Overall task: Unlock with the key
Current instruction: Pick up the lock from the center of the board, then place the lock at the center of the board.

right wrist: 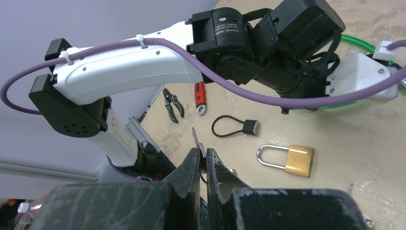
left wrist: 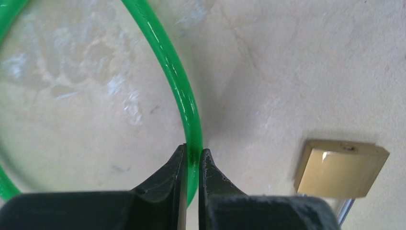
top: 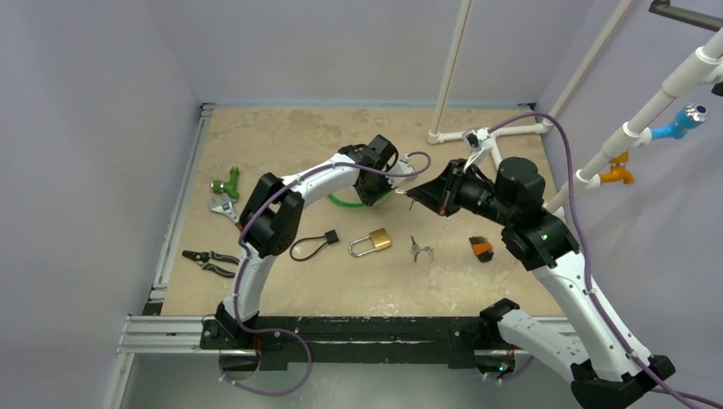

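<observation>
My right gripper (right wrist: 202,154) is shut on a small metal key (right wrist: 196,139), whose blade sticks out past the fingertips. In the top view this gripper (top: 419,197) hovers mid-table with the key (top: 407,195) pointing left at my left gripper (top: 376,194). The left gripper (left wrist: 193,155) is shut on a thin green cable loop (left wrist: 179,81), which lies on the table (top: 339,203). A brass padlock (top: 372,243) with a closed silver shackle lies flat nearer the arm bases, also seen as the padlock (right wrist: 288,160) and padlock (left wrist: 340,167) in the wrist views.
A black cable lock (top: 312,247) lies left of the padlock and a spare key bunch (top: 419,250) right of it. An orange-and-black brush (top: 482,249) sits further right. Pliers (top: 210,262), a wrench (top: 224,208) and a green fitting (top: 227,183) lie at the left edge. White pipes (top: 477,141) stand at the back right.
</observation>
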`<state>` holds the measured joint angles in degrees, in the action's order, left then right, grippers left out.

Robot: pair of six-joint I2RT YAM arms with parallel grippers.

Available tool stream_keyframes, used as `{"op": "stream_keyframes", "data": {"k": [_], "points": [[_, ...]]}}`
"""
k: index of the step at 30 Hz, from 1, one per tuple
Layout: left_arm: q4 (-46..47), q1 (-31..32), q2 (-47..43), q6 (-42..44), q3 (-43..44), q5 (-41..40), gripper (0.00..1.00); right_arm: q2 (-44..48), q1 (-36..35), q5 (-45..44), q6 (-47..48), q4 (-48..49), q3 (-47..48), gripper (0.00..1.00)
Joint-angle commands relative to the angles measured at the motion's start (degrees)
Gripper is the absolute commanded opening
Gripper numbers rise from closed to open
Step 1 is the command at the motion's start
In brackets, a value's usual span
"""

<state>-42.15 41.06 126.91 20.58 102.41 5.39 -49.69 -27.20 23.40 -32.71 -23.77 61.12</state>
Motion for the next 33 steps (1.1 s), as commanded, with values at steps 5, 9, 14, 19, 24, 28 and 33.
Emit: {"op": "stream_keyframes", "data": {"k": [5, 9, 14, 19, 24, 28, 33], "points": [[-8.7, -1.9, -17.6, -1.5, 0.3, -5.2, 0.0, 2.8, 0.4, -1.7, 2.1, -2.1, 3.1, 0.0], [-9.0, -1.5, -25.8, -8.0, -9.3, -4.3, 0.0, 4.2, 0.3, -1.7, 1.9, -2.2, 1.7, 0.0], [-6.7, 0.4, -32.4, -16.1, -23.2, -1.8, 0.0, 5.7, 0.3, -1.7, 1.3, -2.0, 0.7, 0.0], [-3.5, 2.7, -34.6, -20.0, -32.5, -0.3, 0.0, 6.7, 0.3, -1.9, 0.9, -2.5, 0.7, 0.0], [-2.2, 3.8, -35.4, -23.5, -34.4, 0.4, 0.0, 6.6, 0.3, -1.5, 0.3, -1.5, -0.2, 0.0], [-2.2, 5.6, -34.3, -25.7, -36.9, 4.5, 0.08, 5.7, 0.4, -1.2, 0.4, -1.1, -0.1, 0.0], [-1.5, 6.4, -33.3, -26.0, -37.7, 6.5, 0.47, 4.6, 0.3, -1.0, 0.7, -1.1, 0.4, 0.0]]}}
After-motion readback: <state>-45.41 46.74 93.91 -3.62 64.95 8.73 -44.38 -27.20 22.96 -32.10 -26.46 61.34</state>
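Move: The left gripper already pinches the green cable lock near the board's centre, barely off the board. Its set-down spot is about 18 cm back and 8 cm to the left, roughly 2 cm lower. The padlock lies some 11 cm straight back, the black cable lock about 12 cm back and 15 cm left, the keys 13 cm back and 13 cm right. From the right hand that spot is about 3 cm back, 16 cm left and 32 cm below. Lift the left gripper about 13 cm with the green hose still pinched, swing it left and back between the padlock and the black cable lock, then lower it some 10 cm on the base side of the padlock's shackle, turning roughly 15 degrees counter-clockwise; open the fingers to let the hose go. Ease the right hand 2 or 3 cm back and slightly up and right, keeping the key gripped. ##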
